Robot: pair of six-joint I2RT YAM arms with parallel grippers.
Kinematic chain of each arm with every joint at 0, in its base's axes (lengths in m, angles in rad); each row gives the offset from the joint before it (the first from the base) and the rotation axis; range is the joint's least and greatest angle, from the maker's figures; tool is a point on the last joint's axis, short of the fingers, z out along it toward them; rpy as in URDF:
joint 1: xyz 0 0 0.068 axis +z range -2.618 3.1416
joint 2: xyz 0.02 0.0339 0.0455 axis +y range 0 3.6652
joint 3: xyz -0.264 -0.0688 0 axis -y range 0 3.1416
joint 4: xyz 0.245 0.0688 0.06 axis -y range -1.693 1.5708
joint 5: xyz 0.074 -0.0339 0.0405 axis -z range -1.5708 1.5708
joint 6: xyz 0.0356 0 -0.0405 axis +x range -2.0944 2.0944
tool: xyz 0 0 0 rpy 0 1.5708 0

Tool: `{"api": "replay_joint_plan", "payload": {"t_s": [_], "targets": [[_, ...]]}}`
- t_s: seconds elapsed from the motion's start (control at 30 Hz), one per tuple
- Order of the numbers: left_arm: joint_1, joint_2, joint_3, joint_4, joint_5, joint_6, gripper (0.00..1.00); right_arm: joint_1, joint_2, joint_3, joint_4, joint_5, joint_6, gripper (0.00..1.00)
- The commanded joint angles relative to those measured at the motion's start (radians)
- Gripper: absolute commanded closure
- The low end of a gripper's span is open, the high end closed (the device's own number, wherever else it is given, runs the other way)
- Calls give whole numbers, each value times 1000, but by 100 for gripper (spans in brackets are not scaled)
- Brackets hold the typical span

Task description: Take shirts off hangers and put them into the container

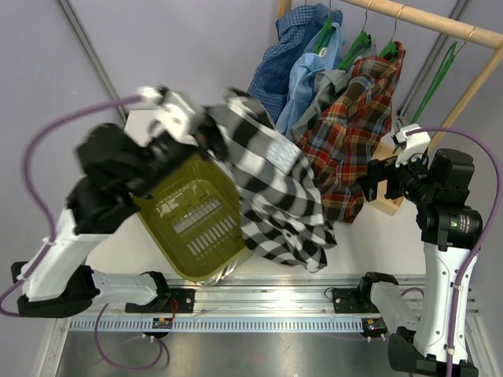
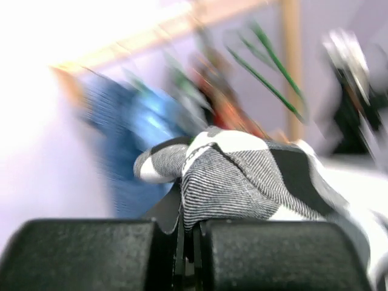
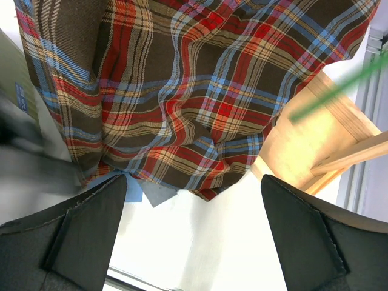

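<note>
My left gripper (image 1: 211, 135) is raised above the olive-green container (image 1: 192, 228) and is shut on a fold of the black-and-white check shirt (image 1: 275, 192). That shirt hangs from it over the container's right rim clear of the table. Close up, the check cloth (image 2: 242, 176) is pinched between the left gripper's (image 2: 188, 233) shut jaws. On the rail hang the dark blue (image 1: 292, 47), light blue (image 1: 313, 75), grey (image 1: 334, 82) and red plaid (image 1: 354, 133) shirts on green hangers (image 1: 357, 43). My right gripper (image 1: 369, 182) stands open beside the plaid shirt's (image 3: 200, 91) hem, and the right gripper (image 3: 194, 224) holds nothing.
A bare green hanger (image 1: 440, 75) hangs at the right end of the wooden rail (image 1: 424, 20). A small wooden box (image 1: 389, 203) stands under the plaid shirt, right of my right gripper's fingers; the wooden box (image 3: 309, 139) lies close ahead. White table shows below the hem.
</note>
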Motion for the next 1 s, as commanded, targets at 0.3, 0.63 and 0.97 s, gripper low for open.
{"api": "replay_joint_plan", "payload": {"t_s": [0.3, 0.63, 0.97], "targets": [[108, 221, 662, 304, -308, 270, 100, -4, 0, 15, 76, -67, 55, 0], [186, 125, 463, 186, -306, 145, 100, -4, -26, -8, 76, -68, 51, 1], [340, 75, 317, 91, -204, -76, 100, -4, -33, -19, 76, -85, 54, 1]]}}
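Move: The left gripper already holds the black-and-white checked shirt high over the table. The container's middle is about 14 cm to its left, 6 cm ahead and 42 cm below. The red plaid shirt hangs some 27 cm to the gripper's right, 11 cm ahead and 20 cm lower; the light blue shirt is about 17 cm right and 25 cm ahead, at a similar height. From the right gripper the container is some 46 cm left, 3 cm ahead and 21 cm below. Keep the left fingers shut on the checked shirt and swing it left above the container: rise about 22 cm while sweeping some 16 cm left, tipping the fingertips upward. Then sink roughly 12 cm as you reach forward about 8 cm, easing slightly back right and levelling the fingers, having turned counter-clockwise some 30 degrees overall. ##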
